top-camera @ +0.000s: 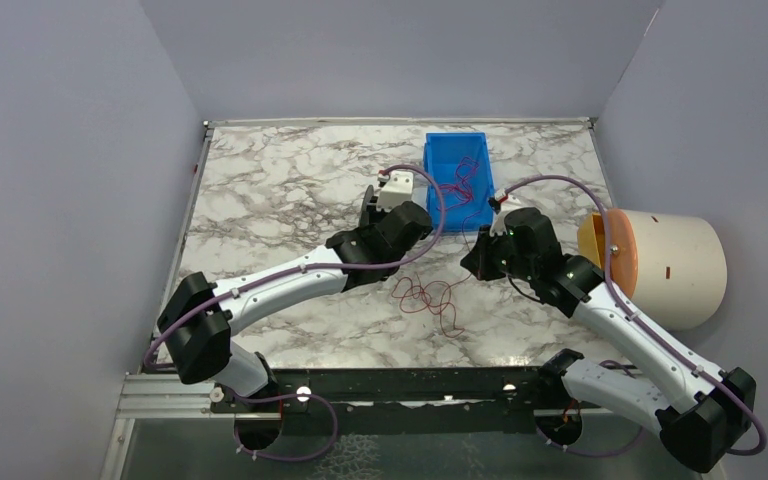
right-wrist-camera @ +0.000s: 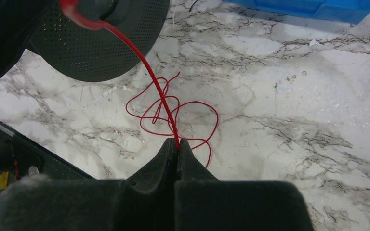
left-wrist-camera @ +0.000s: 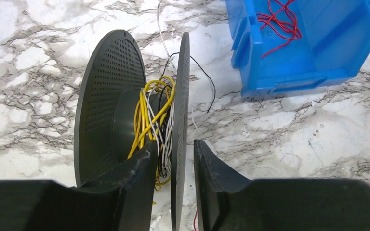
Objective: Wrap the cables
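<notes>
A black spool (left-wrist-camera: 111,96) with two perforated flanges stands on edge on the marble, with yellow, white and black wires (left-wrist-camera: 149,110) wound on its core. My left gripper (left-wrist-camera: 175,144) is open; its jaws straddle the spool's right flange (left-wrist-camera: 182,82) with a gap on each side. My right gripper (right-wrist-camera: 178,142) is shut on a thin red cable (right-wrist-camera: 159,91). That cable rises from its tips in a loose curve. The rest of it lies in loose loops (top-camera: 428,296) on the table between the arms.
A blue bin (top-camera: 457,178) at the back centre holds more red cables (left-wrist-camera: 279,19). A cream cylinder with an orange face (top-camera: 660,265) lies at the right edge of the table. Grey walls close in the table on three sides.
</notes>
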`<state>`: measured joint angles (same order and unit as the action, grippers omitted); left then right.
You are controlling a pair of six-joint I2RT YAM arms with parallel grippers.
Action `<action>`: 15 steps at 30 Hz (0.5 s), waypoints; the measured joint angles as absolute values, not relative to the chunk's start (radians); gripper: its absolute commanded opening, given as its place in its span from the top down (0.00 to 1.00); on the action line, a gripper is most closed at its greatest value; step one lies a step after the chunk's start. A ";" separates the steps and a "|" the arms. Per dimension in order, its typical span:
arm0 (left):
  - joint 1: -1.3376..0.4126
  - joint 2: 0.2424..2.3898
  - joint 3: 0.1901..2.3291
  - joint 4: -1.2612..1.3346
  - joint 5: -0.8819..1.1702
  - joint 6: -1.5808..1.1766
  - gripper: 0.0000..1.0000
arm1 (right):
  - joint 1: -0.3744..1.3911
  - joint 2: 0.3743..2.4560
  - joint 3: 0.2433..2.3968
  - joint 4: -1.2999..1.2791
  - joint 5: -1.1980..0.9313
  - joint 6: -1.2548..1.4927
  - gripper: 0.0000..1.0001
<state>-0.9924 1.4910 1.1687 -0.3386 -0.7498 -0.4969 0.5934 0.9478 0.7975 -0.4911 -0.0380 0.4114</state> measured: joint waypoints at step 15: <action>-0.992 1.383 1.166 -0.310 -0.717 -0.368 0.35 | 0.593 0.955 0.797 -0.490 -0.040 0.411 0.99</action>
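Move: The left hand's part-open fingers straddle the right flange of the upright spool; the spool's middle is about 4 cm ahead, 4 cm left and 7 cm below the hand. Some 14 cm ahead and 12 cm right of that hand is the blue bin, and the red cable heap lies about 8 cm back and 6 cm right. From the right hand the spool is roughly 11 cm ahead and 14 cm left. With the spool left standing on its flange rims, the left hand first stays in place while its fingers, already loosened around the right flange, go on spreading, then rises ever faster, about 4 cm straight up and away from the spool, its fingertips tilting up and turning clockwise about 5 degrees each, the fingers ending nearly twice as far apart. The right hand stays still ahead of the robot, fingers shut on the red cable. ##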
